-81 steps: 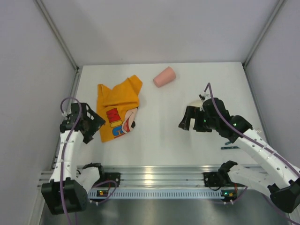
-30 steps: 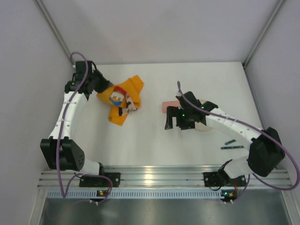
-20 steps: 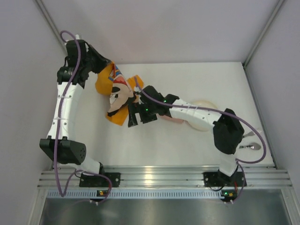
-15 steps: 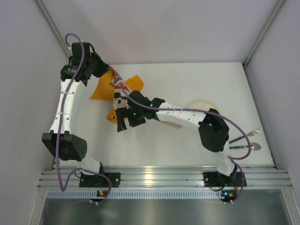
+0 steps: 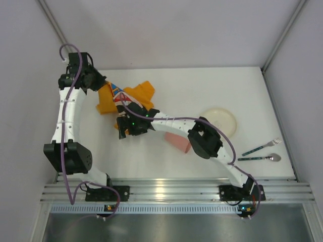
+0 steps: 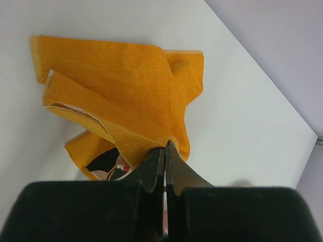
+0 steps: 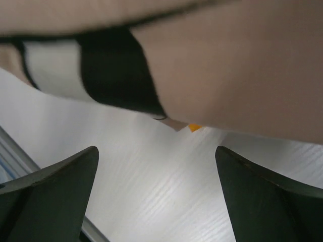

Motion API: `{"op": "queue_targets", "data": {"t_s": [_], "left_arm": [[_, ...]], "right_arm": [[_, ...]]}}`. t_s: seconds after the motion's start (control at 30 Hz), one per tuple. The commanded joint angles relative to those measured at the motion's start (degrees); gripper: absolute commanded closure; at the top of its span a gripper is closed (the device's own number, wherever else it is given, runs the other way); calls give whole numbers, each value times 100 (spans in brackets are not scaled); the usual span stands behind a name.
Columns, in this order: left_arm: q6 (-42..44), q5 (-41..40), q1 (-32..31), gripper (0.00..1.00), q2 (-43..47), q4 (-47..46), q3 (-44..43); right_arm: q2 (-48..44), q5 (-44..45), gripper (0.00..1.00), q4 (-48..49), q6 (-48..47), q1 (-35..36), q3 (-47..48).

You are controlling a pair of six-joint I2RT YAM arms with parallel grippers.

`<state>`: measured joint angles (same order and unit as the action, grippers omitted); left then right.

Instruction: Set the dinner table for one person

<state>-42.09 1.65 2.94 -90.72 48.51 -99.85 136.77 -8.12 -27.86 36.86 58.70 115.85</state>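
The orange cartoon-print cloth placemat (image 5: 136,93) lies crumpled at the far left of the white dinner table (image 5: 202,85). My left gripper (image 5: 98,85) is shut on its edge; in the left wrist view the closed fingertips (image 6: 165,149) pinch a fold of the orange cloth (image 6: 121,91), which hangs bunched over the table. My right gripper (image 5: 124,128) reaches far left to the cloth's near edge, and its jaws are wide open and empty (image 7: 156,194). The cloth's print (image 7: 227,75) fills the top of the right wrist view, blurred, just above the tabletop (image 7: 151,146).
A pink cup (image 5: 177,142) lies on its side under the right arm's forearm. A cream plate (image 5: 219,121) sits at the right. A fork (image 5: 262,147) and a spoon (image 5: 260,158) lie near the right front corner. Silver rails edge the table.
The left gripper took the cloth and pulled it to the far left. The right arm swung left across the table to the cloth, uncovering the plate, fork and spoon; the cup moved nearer.
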Motion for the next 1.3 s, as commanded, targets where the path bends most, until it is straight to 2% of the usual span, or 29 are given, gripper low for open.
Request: {"op": "queue_targets", "data": {"t_s": [0.0, 0.1, 0.27, 0.37, 0.4, 0.47, 0.5, 0.57, 0.6, 0.67, 0.7, 0.73, 0.8, 0.9, 1.1, 1.2, 1.27], "left_arm": [[209, 37, 215, 100, 292, -8, -17], [289, 90, 294, 100, 291, 18, 45], [324, 204, 374, 100, 335, -35, 203], [341, 213, 418, 100, 362, -96, 387], [333, 230, 435, 100, 397, -114, 440], [298, 257, 436, 100, 406, -158, 537], [289, 274, 462, 100, 432, -210, 659], [236, 327, 471, 100, 450, -289, 791], [210, 362, 479, 100, 476, -377, 922], [183, 423, 480, 100, 485, -439, 1072], [183, 433, 488, 100, 494, -465, 1108], [166, 433, 488, 100, 494, -500, 1152], [174, 415, 497, 100, 494, -518, 1222], [139, 380, 488, 100, 528, -579, 1310], [34, 345, 620, 100, 599, -738, 1328], [-36, 354, 725, 100, 643, -738, 1232], [-107, 336, 743, 100, 687, -773, 1223]], "right_arm": [[402, 381, 0, 70, 172, -42, 534], [674, 548, 0, -35, 295, -69, 763], [948, 786, 7, -220, 471, -113, 1026], [1219, 987, 23, -492, 462, -122, 1316], [1264, 996, 34, -658, 462, -122, 1378], [1387, 1119, 44, -826, 436, -113, 1501], [1431, 1146, 55, -1001, 436, -113, 1536], [1519, 1304, 65, -1195, 427, -104, 1651], [1615, 1348, 75, -1387, 427, -95, 1695], [1764, 1453, 83, -1651, 453, -86, 1835], [1791, 1462, 93, -1705, 471, -86, 1827], [1827, 1488, 96, -1766, 488, -86, 1827], [1897, 1515, 100, -1925, 480, -78, 1809], [1889, 1568, 100, -2022, 427, -78, 1660], [1353, 1805, 100, -2048, 181, -113, 642], [651, 1884, 100, -1873, 128, -209, -411], [-154, 1919, 100, -1497, 172, -323, -1562]]}}
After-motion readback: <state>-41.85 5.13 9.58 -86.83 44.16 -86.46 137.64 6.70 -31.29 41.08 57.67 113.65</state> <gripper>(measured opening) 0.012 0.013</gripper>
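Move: Roughly 5 cm ahead of the open right hand, straight in front and some 3 cm lower, is the loose near edge of the orange cloth. The spread part of the cloth lies about 18 cm ahead and 5 cm below; the pink cup is some 21 cm to the right and 3 cm back, about 2 cm lower. From the left hand, already holding a raised corner, that near edge is about 12 cm back, 5 cm right and 26 cm down. Reaching forward about 5 cm and sinking 3 cm, the right hand shuts its wide-open fingers on the cloth's near edge, pinches it, then draws it to the right some 5 cm and slightly back. Still pinching the raised corner, the left hand eases left, lowers it about 6 cm while backing slightly, then goes left again with a slight rise. ##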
